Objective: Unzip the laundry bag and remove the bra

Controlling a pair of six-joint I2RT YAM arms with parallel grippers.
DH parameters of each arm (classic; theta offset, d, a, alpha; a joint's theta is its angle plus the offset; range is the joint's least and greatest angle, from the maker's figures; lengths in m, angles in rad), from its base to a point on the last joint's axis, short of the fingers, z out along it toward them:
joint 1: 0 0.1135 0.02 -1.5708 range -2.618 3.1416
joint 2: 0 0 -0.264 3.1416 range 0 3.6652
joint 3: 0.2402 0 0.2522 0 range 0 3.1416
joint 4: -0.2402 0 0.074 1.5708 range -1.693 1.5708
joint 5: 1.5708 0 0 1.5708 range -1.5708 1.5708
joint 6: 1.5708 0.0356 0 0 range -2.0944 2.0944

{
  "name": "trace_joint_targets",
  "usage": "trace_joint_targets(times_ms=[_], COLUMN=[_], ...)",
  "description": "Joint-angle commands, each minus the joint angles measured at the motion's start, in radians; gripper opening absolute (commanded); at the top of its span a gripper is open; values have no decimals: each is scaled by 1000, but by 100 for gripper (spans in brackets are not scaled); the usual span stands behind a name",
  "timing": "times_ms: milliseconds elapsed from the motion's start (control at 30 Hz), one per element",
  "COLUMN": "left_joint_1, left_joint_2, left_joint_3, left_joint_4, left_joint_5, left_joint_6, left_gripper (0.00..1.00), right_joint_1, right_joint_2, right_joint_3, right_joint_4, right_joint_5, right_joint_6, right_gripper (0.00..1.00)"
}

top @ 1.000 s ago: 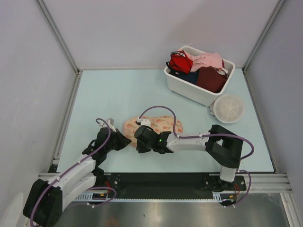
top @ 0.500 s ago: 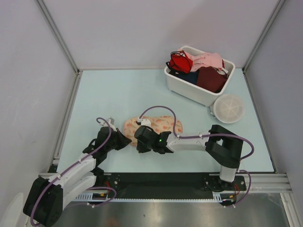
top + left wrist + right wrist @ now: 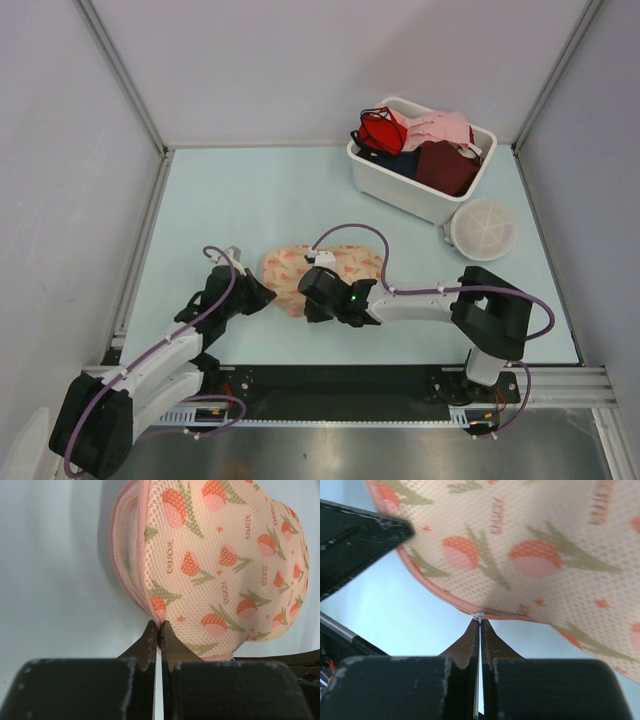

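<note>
The laundry bag (image 3: 288,268), peach mesh with an orange flower print, lies on the pale blue table just ahead of both arms. In the left wrist view my left gripper (image 3: 159,626) is shut on the pink seam at the bag's (image 3: 215,555) near-left rim. From above, that left gripper (image 3: 268,297) sits at the bag's left end. My right gripper (image 3: 480,620) is shut on the small white zipper pull (image 3: 479,615) on the bag's (image 3: 530,545) near edge. From above, the right gripper (image 3: 312,296) covers the bag's middle. The bra is in the white bin.
A white bin (image 3: 400,190) at the back right holds a red bra (image 3: 380,130), a pink garment (image 3: 435,128) and dark clothes. A round white mesh disc (image 3: 484,229) lies beside it. Grey walls close in the table on three sides.
My right gripper has moved to the right along the bag's near edge with the zipper pull. The left gripper has closed fully on the bag's rim and stays in place.
</note>
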Motion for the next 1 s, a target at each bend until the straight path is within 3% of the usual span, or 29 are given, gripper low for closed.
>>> trace_joint_targets(times_ms=[0,433,533,567,633,667,733,767,867,967], left_joint_1=[18,21,20,20,20,20,20,20,20,20], left_joint_2=[11,120,172,195,209,212,209,203,166,120], left_joint_3=[44,147,196,208,233,236,236,228,199,158], left_joint_4=[-10,15,18,21,23,26,26,21,9,-5], left_joint_5=[-69,-107,-106,-100,-80,-80,-49,-46,-38,-27], left_joint_6=[43,117,140,144,150,152,150,144,129,109], left_gripper=[0,2,11,23,33,44,56,67,78,81], right_joint_1=[-22,-24,-17,-13,-13,-10,-8,-8,-7,-5], right_joint_2=[-75,-90,-81,-80,-78,-78,-80,-81,-84,-84], right_joint_3=[-42,-55,-45,-37,-35,-34,-31,-32,-32,-28], right_joint_4=[-43,-38,-40,-38,-40,-40,-40,-41,-38,-30], right_joint_5=[65,59,56,55,56,56,58,59,62,61], right_joint_6=[29,30,24,26,22,22,22,22,21,19], right_gripper=[0,0,0,0,0,0,0,0,0,0])
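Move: Ahead and to the right of the left hand, which still pinches the zip edge at the bag's near-left end, the laundry bag's middle lies about 5 cm farther out and 11 cm to the right, about a centimetre lower. The zipper pull, already in the right fingers, is some 4 cm back and 6 cm right of the left hand. From the right hand, the bag's middle is about 9 cm ahead and 5 cm right, a centimetre lower. Drawing the zipper pull about 2.5 cm to the right along the bag's near edge, the shut right fingers then all but stop and keep hold of the pull. The left hand keeps its pinch at first, easing forward, then opens wide and comes free of the edge, going some 4.5 cm forward and 3 cm up. ##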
